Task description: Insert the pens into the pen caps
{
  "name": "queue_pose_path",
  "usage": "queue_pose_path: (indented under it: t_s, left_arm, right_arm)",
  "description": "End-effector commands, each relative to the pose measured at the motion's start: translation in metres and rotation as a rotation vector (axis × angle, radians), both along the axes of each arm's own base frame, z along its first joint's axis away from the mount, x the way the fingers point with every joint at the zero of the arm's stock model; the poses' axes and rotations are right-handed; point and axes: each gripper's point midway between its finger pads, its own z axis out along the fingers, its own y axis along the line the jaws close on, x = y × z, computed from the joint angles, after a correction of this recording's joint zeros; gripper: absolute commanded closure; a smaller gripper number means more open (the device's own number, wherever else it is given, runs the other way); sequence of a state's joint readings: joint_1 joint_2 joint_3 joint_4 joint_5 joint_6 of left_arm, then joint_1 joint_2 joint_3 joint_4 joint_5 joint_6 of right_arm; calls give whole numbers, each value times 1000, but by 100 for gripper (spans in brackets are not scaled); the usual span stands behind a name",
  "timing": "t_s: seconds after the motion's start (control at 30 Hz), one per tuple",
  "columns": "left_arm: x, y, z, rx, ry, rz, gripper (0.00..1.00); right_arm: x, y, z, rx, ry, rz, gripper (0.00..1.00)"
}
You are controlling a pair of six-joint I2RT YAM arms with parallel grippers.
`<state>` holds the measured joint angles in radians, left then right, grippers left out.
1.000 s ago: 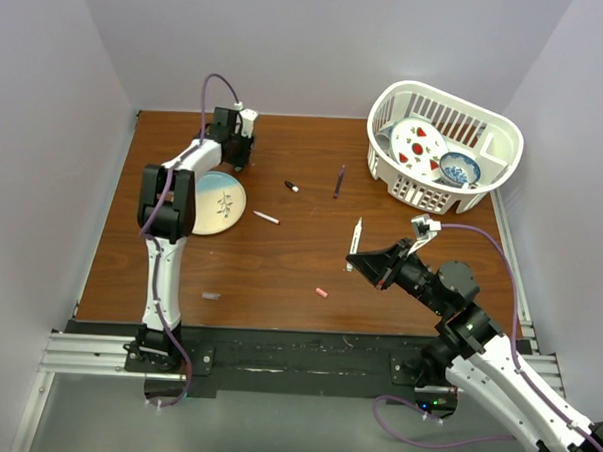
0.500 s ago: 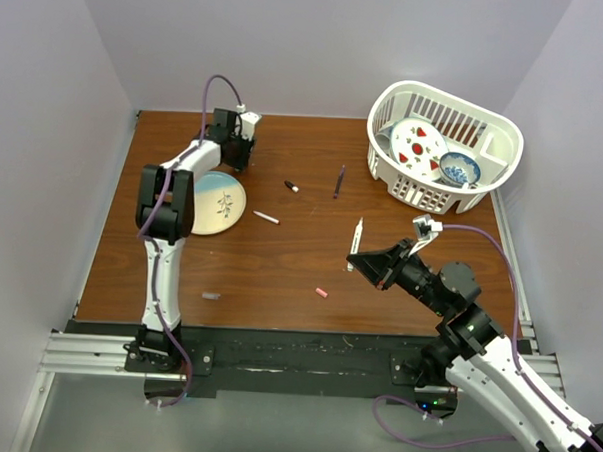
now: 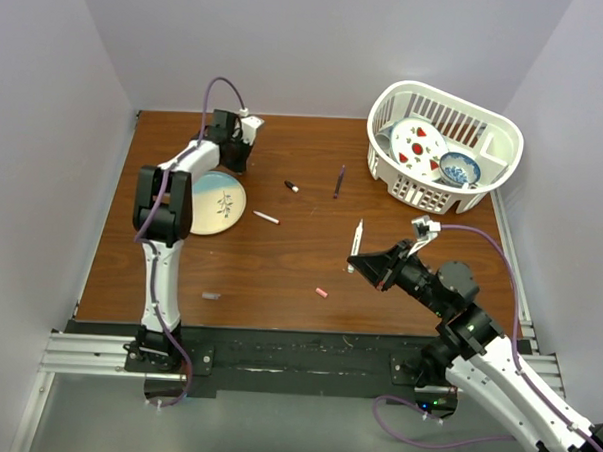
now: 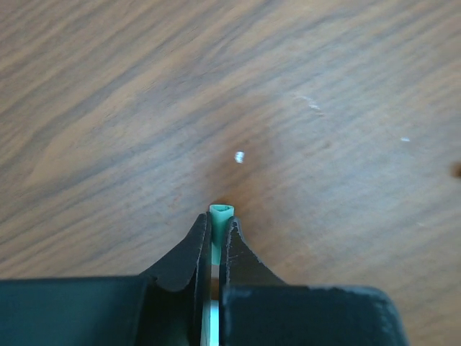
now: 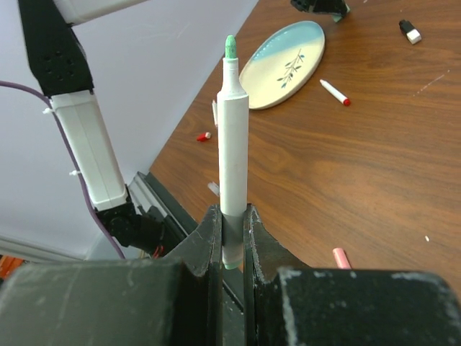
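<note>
My left gripper (image 4: 216,229) is shut on a teal-green pen cap (image 4: 221,214), whose open end pokes out past the fingertips just above the wood. From above, that gripper (image 3: 239,155) sits at the far left of the table beside the plate. My right gripper (image 5: 230,220) is shut on the base of a white pen (image 5: 233,144), held roughly level with its green tip pointing to the back. In the top view this pen (image 3: 356,236) juts from the right gripper (image 3: 368,261) near the table's middle right. A pink cap (image 3: 322,292) lies near the front.
A round plate (image 3: 218,203) lies left of centre. A white pen with a red tip (image 3: 266,217), a short black piece (image 3: 291,187) and a dark purple pen (image 3: 338,181) lie mid-table. A white basket (image 3: 489,164) with dishes stands back right. A small grey piece (image 3: 210,296) lies front left.
The left gripper has closed on the teal-green cap and its wrist has shifted slightly. The right arm and its pen have stayed put.
</note>
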<state>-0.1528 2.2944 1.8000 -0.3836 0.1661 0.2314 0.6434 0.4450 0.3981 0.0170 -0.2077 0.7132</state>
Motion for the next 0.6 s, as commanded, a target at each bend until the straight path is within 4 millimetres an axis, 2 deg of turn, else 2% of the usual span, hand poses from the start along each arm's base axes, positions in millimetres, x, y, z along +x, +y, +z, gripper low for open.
queue_pose_path:
  t_s: [0.0, 0.03, 0.07, 0.13, 0.17, 0.2, 0.23, 0.27, 0.3, 0.33, 0.37, 0.4, 0.43, 0.47, 0.57]
  left_arm:
    - [-3, -39, 86, -37, -149, -113, 100]
    - [-7, -45, 107, -32, -186, -144, 100]
    - [-16, -65, 115, -37, -199, -201, 100]
    - [-38, -83, 132, 8, -234, -310, 100]
    - [-53, -104, 134, 38, -250, -363, 100]
    - [-66, -115, 137, 57, -269, -408, 100]
    - [-90, -119, 135, 108, -292, -488, 100]
    - [-112, -140, 133, 140, -307, -555, 100]
    - [-128, -147, 130, 164, -313, -601, 100]
    - [-154, -146, 122, 207, -310, -669, 100]
    - [-178, -161, 116, 225, -311, -745, 100]
    - [-192, -163, 110, 245, -314, -778, 100]
    - [-210, -159, 101, 261, -307, -804, 100]
    - [-224, -164, 97, 261, -304, -833, 100]
    - [-261, -163, 87, 213, -272, -891, 100]
  right_arm:
    - [-4, -3, 27, -14, -42, 5, 100]
    - [-5, -5, 31, -14, -46, 2, 100]
    - [-6, -6, 30, -23, -37, 1, 100]
    - [-7, -10, 39, -19, -51, -13, 100]
    - [-8, -12, 37, -34, -51, -12, 100]
    - [-11, -12, 38, -41, -59, -4, 100]
    - [-13, -14, 38, -51, -63, -4, 100]
    - [-15, -18, 35, -79, -54, -9, 100]
    - [-16, -22, 36, -90, -53, -22, 100]
    - [-16, -25, 37, -106, -56, -31, 100]
    - [-18, -30, 33, -138, -49, -43, 100]
    - [-20, -33, 42, -131, -65, -50, 100]
    - [-21, -35, 44, -136, -70, -53, 100]
    - [-25, -38, 47, -134, -75, -51, 100]
    - [-29, -41, 59, -103, -95, -58, 100]
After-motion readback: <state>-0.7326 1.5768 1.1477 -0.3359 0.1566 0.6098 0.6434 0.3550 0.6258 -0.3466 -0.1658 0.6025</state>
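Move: The left hand, shut on the green cap at table height, has the upright white pen in the right fingers roughly 37 cm back, 31 cm right and 25 cm up, tip upward. Level with the left hand lie the black cap (7 back, 16 right) and the red-ended marker (16 back, 10 right). From the right hand the green cap is some 38 cm ahead, 31 left, 21 below, and the pink cap about 4 ahead, 5 left, 21 below. Left hand lifts the cap, swinging back and right some 30 cm towards the pen the right hand raises. ##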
